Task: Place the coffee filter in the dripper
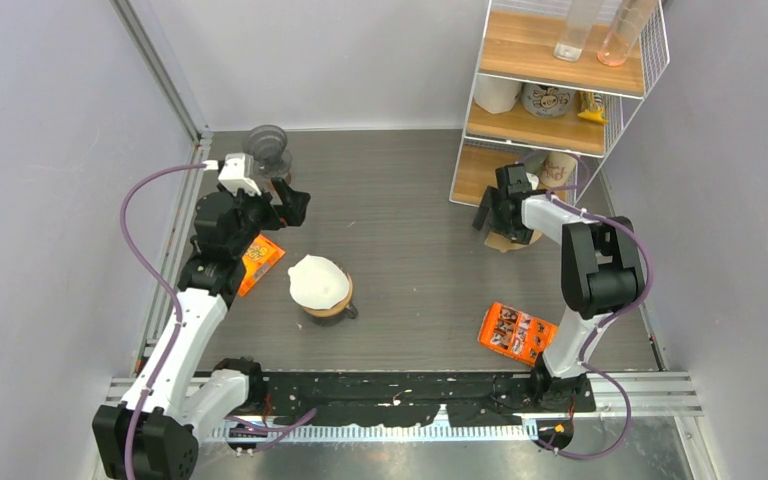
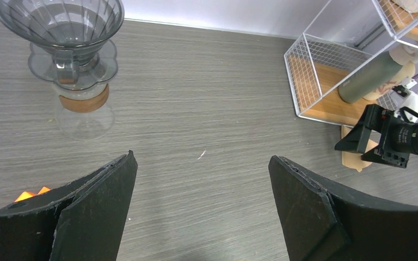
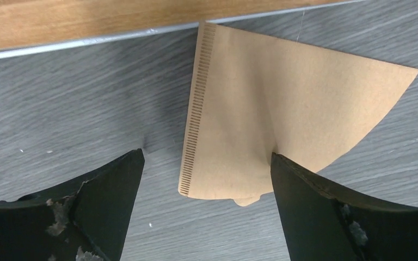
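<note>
The brown paper coffee filter lies flat on the table against the foot of the shelf; in the top view only its edge peeks out under my right gripper. My right gripper is open low over the filter, with its right fingertip at the paper's edge. The empty smoky-grey dripper sits on a glass carafe at the back left. My left gripper hovers open just right of it, holding nothing.
A second carafe holding a white filter stands mid-table. Orange packets lie by the left arm and near the right arm's base. A wire-and-wood shelf with cups and bottles fills the back right corner.
</note>
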Available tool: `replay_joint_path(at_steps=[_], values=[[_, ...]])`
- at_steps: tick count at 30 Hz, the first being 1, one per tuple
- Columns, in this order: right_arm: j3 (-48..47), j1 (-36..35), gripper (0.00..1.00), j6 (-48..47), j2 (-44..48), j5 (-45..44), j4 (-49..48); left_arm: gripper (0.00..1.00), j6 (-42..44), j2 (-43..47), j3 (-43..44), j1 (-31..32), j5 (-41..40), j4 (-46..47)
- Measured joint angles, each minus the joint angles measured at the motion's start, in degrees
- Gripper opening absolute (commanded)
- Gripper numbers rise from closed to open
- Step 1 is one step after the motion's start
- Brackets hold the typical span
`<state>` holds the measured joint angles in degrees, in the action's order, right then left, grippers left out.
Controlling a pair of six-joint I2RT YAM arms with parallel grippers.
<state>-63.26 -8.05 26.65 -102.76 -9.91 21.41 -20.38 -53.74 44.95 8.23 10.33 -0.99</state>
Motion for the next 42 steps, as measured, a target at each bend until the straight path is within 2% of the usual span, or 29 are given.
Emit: replay_joint_path(at_steps=[8,15,17,24,29,36,39,42], values=[[-0.9,0.4,0.67,1.0,-1.0,-1.3,0.7,1.00,0.0,1.4,-1.4,0.0,-4.8,0.2],[-0.6,0.5,0.59,2.0,-1.0,-3.0,1.2,1.00,0.0,3.1,-2.6,0.0,-9.0,0.8],[-0.5,0.5,0.53,2.1,-1.0,-3.3,1.3,1.00,0.0,3.2,-2.6,0.0,-9.8,0.9],[2.1,0.5,0.45,2.7,0.9,-3.8,1.0,1.00,0.0,3.3,-2.7,0.0,-10.7,1.1],[2.4,0.3,0.28,3.1,1.2,-4.0,1.3,0.99,0.0,3.6,-2.8,0.0,-11.0,1.1],[4.5,-0.6,0.21,2.9,3.5,-4.1,2.4,0.99,0.0,4.1,-2.8,0.0,-11.2,1.1],[5.9,-0.9,0.16,1.0,5.2,-3.0,3.0,1.00,0.0,4.1,-2.8,0.0,-10.6,1.1],[7.1,-1.0,0.14,-1.3,8.3,-0.8,3.0,0.99,-0.2,4.1,-2.8,0.0,-8.8,1.2]])
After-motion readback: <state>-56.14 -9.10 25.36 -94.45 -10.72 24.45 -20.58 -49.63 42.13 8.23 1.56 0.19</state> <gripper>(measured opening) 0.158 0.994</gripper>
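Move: The right hand is down at the table, wide open over the brown coffee filter, whose middle lies about 4 cm to its right, 1 cm ahead and 1 cm below. The shelf's front edge runs roughly 7 cm straight ahead, and the green bottle on the lowest board stands some 14 cm ahead and 6 cm right. From the left hand the filter is about 41 cm to the right, 6 cm ahead and 26 cm lower. Staying low at the table, the right hand shuts its fingers from wide open to nearly closed while edging about 1.5 cm right, gathering the coffee filter's near, seam-side part into a pinch between the fingertips, and draws back some 4.5 cm from the shelf edge, only starting to rise by about 1 cm at the very end. Meanwhile the empty left hand, still wide open, shifts about 3 cm left and swings roughly 10 degrees counter-clockwise. ##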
